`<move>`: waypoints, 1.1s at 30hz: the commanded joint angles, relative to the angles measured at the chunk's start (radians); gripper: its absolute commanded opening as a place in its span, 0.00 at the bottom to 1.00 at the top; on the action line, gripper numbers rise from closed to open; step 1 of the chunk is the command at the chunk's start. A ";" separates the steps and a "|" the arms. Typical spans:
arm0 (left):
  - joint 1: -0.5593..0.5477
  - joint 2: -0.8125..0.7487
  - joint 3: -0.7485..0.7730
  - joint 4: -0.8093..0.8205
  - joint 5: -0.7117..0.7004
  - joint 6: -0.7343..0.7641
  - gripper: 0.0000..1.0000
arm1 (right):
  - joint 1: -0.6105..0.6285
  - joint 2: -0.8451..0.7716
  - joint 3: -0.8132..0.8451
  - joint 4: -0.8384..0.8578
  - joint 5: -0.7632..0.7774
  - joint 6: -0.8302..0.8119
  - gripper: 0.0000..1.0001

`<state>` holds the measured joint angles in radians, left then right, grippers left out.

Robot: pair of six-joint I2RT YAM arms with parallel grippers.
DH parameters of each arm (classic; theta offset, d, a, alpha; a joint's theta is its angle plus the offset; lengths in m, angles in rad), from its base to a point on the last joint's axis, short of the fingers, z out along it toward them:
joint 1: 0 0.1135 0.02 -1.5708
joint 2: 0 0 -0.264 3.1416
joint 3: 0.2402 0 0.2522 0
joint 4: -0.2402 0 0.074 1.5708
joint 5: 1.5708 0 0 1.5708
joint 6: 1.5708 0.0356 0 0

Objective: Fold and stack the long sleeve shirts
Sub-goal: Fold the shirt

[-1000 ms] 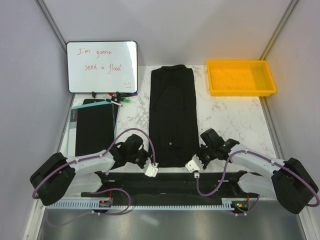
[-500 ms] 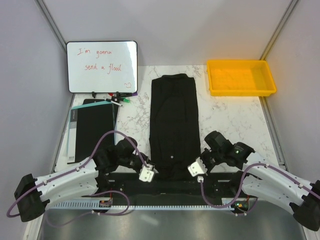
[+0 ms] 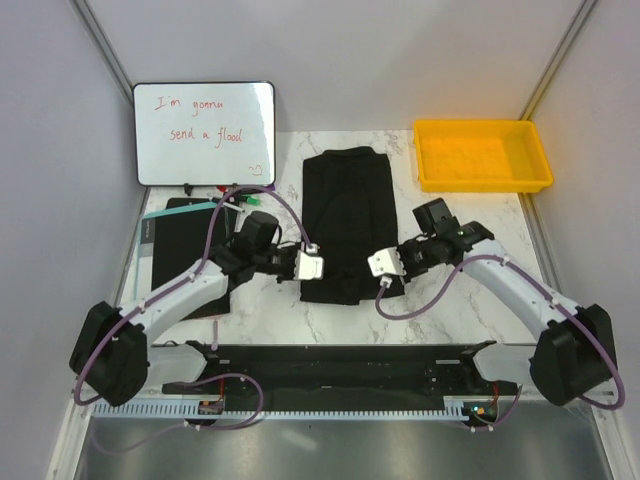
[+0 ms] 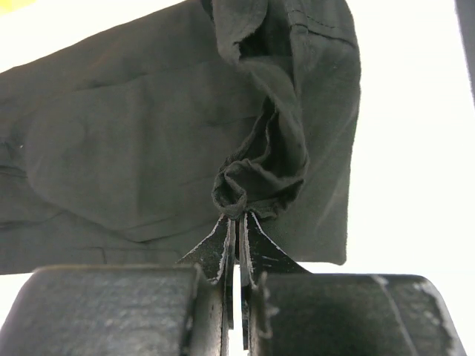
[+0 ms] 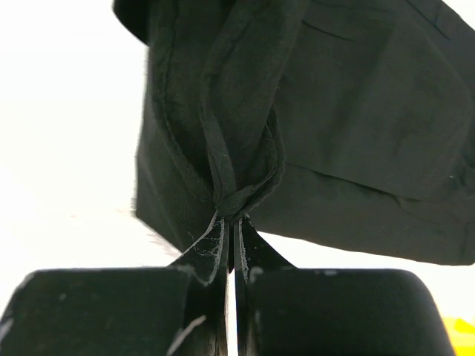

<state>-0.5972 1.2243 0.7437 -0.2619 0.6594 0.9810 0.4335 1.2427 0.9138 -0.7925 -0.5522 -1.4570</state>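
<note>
One black long sleeve shirt (image 3: 345, 200) lies lengthwise in the middle of the marble table, its near part raised and doubled back over the rest. My left gripper (image 3: 322, 267) is shut on the shirt's near left hem. In the left wrist view the bunched cloth (image 4: 256, 159) sits pinched at the closed fingertips (image 4: 226, 241). My right gripper (image 3: 368, 267) is shut on the near right hem. In the right wrist view the folded hem (image 5: 237, 170) hangs from its closed fingertips (image 5: 215, 248). The shirt's collar end lies flat at the far side.
A whiteboard (image 3: 204, 133) with red writing stands at the far left, with several markers (image 3: 237, 194) in front of it. A flat black board (image 3: 183, 258) lies at the left under my left arm. A yellow tray (image 3: 482, 178) sits at the far right.
Both grippers shut on the shirt's near hem at the table's front edge, then carried it away from the arms' bases. The shirt now looks shorter, its near end lifted.
</note>
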 commanded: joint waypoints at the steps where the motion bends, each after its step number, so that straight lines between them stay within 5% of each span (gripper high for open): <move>1: 0.053 0.128 0.123 0.099 0.049 0.042 0.02 | -0.056 0.132 0.126 0.010 -0.066 -0.117 0.00; 15: 0.172 0.535 0.399 0.224 0.022 0.117 0.02 | -0.188 0.566 0.453 0.095 -0.091 -0.178 0.00; 33: 0.220 0.655 0.471 0.216 -0.066 0.119 0.02 | -0.194 0.690 0.520 0.199 -0.098 -0.125 0.01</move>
<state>-0.3851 1.8729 1.1721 -0.0742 0.6025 1.0721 0.2440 1.9255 1.3941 -0.6350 -0.6025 -1.6001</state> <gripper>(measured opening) 0.031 0.019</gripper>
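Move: My two hands hold the hem corners about 11 cm above the table. The middle of the shirt's upper half lies about 20 cm ahead of my left hand and 10 cm to its right; its collar end is some 34 cm ahead in the same line. The markers lie 22 cm ahead and 15 cm left of that hand. From my right hand the upper half is 20 cm ahead and 12 cm left, the yellow bin 33 cm ahead and 20 cm right. I keep both hem corners pinched and sweep my two hands forward together by nearly 20 cm, over the shirt's upper half towards the collar. The first stretch is fast and almost level; then I slow and sink about 5 cm while still easing forward, my left hand turning some 10 degrees counter-clockwise. ##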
